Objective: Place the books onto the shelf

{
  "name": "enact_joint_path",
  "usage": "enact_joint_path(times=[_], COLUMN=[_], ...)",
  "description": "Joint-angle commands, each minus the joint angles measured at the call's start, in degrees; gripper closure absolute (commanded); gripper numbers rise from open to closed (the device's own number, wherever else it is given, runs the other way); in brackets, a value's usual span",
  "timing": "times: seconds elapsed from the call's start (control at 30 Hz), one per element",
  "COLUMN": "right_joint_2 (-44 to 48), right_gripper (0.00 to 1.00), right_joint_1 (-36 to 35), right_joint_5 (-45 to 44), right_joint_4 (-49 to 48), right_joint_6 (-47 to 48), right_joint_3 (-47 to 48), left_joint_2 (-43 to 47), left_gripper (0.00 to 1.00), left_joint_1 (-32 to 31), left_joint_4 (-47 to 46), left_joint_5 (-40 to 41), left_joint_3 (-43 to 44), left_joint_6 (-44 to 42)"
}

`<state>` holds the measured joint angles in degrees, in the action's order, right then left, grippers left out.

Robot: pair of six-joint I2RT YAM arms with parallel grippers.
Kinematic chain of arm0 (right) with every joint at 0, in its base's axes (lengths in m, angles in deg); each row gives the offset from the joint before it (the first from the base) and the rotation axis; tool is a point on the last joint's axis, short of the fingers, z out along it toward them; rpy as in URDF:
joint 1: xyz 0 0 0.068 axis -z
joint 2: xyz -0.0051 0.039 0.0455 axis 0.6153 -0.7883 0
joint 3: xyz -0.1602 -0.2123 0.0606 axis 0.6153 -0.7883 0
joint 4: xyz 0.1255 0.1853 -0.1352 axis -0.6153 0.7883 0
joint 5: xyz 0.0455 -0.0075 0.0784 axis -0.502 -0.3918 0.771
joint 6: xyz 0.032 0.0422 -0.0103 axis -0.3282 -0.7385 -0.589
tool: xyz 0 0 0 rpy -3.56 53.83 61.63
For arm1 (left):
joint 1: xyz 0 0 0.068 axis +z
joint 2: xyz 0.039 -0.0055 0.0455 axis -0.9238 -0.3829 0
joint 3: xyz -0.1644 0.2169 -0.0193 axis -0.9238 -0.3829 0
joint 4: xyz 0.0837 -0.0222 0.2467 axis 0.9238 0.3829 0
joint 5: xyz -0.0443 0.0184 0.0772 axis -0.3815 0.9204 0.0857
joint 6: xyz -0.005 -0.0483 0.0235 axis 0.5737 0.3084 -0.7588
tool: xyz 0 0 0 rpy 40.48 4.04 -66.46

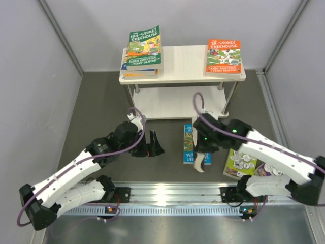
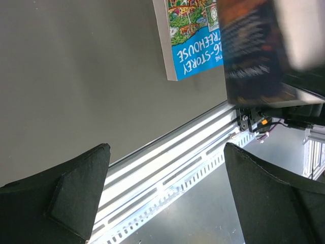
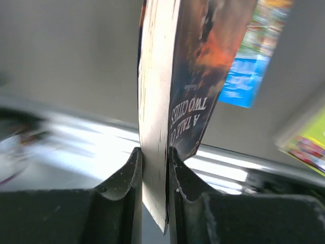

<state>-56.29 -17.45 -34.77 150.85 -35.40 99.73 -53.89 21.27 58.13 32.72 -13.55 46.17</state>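
Note:
My right gripper [image 3: 154, 162] is shut on a dark brown book [image 3: 203, 66], pinching its page edge so it stands on end, lifted off the table. From above, that book [image 1: 199, 166] hangs edge-on under the right gripper [image 1: 201, 156], next to a blue book [image 1: 189, 144] lying flat on the table. The shelf [image 1: 183, 63] holds a green-topped stack [image 1: 142, 48] at its left end and an orange book [image 1: 223, 57] at its right. A lime book [image 1: 239, 163] lies under the right arm. My left gripper [image 1: 152, 145] is open and holds nothing.
The left wrist view shows the blue book [image 2: 195, 40], the blurred dark book [image 2: 254, 56] and the aluminium rail [image 2: 167, 152] at the near table edge. Grey walls enclose the table on three sides. The shelf's lower tier [image 1: 167, 101] is bare.

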Motion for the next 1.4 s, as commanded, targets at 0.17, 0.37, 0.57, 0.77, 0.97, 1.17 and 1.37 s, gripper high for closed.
enact_joint_path(times=[0.17,0.37,0.57,0.77,0.97,1.17,1.37], right_joint_2=[22.0,15.4,3.2,0.2,11.5,18.7,19.9], right_gripper=[1.00,1.00,1.00,1.00,1.00,1.00,1.00], right_joint_1=[-1.5,-1.6,2.1,9.9,10.0,10.1,10.1], right_joint_5=[5.9,5.0,2.9,15.0,16.2,13.8,13.1], right_joint_4=[-14.8,-19.0,-20.5,-26.5,-41.4,-48.5,-52.7], right_joint_6=[3.5,11.2,18.3,12.0,1.6,-4.3,-7.8], right_joint_3=[14.0,33.4,54.4,56.5,39.3,32.5,29.2], left_joint_2=[-3.0,-3.6,-4.1,-4.3,-5.6,-9.5,-16.1], left_gripper=[0.01,0.01,0.02,0.01,0.01,0.01,0.01], left_joint_1=[0.2,0.1,0.2,0.1,0.7,1.0,1.0], left_joint_4=[-5.2,-7.2,-7.8,-22.3,-53.4,-79.9,-88.4], left_joint_5=[0.2,0.2,-0.8,-4.0,-3.2,3.3,2.8], left_joint_3=[2.1,1.5,2.0,4.5,4.3,-0.9,-0.3], left_joint_6=[-1.4,-0.2,0.8,3.6,19.3,38.9,46.9])
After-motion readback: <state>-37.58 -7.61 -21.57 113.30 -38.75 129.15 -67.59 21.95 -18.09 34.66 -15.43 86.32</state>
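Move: The right hand already holds the dark book (A Tale of Two Cities) off the table. The shelf's top board is centred about 29 cm ahead of it, 8 cm left and 15 cm higher, with the orange book 29 ahead, 7 right, 18 up. The blue book lies 6 cm ahead, 1 left and 14 below. From the open left hand, the dark book hangs some 21 cm right, 1 ahead and 7 lower; the blue book is 20 right, 7 ahead, 16 below. Keeping its pinch on the dark book, the right hand sweeps up about 42 cm, drifting forward and then back, with a small dip on the way, while its wrist swings the fingers from pointing down to pointing left. The left hand first hovers, then rises some 23 cm, also going right and forward towards the book's free end, tipping its open fingers up to about level. ##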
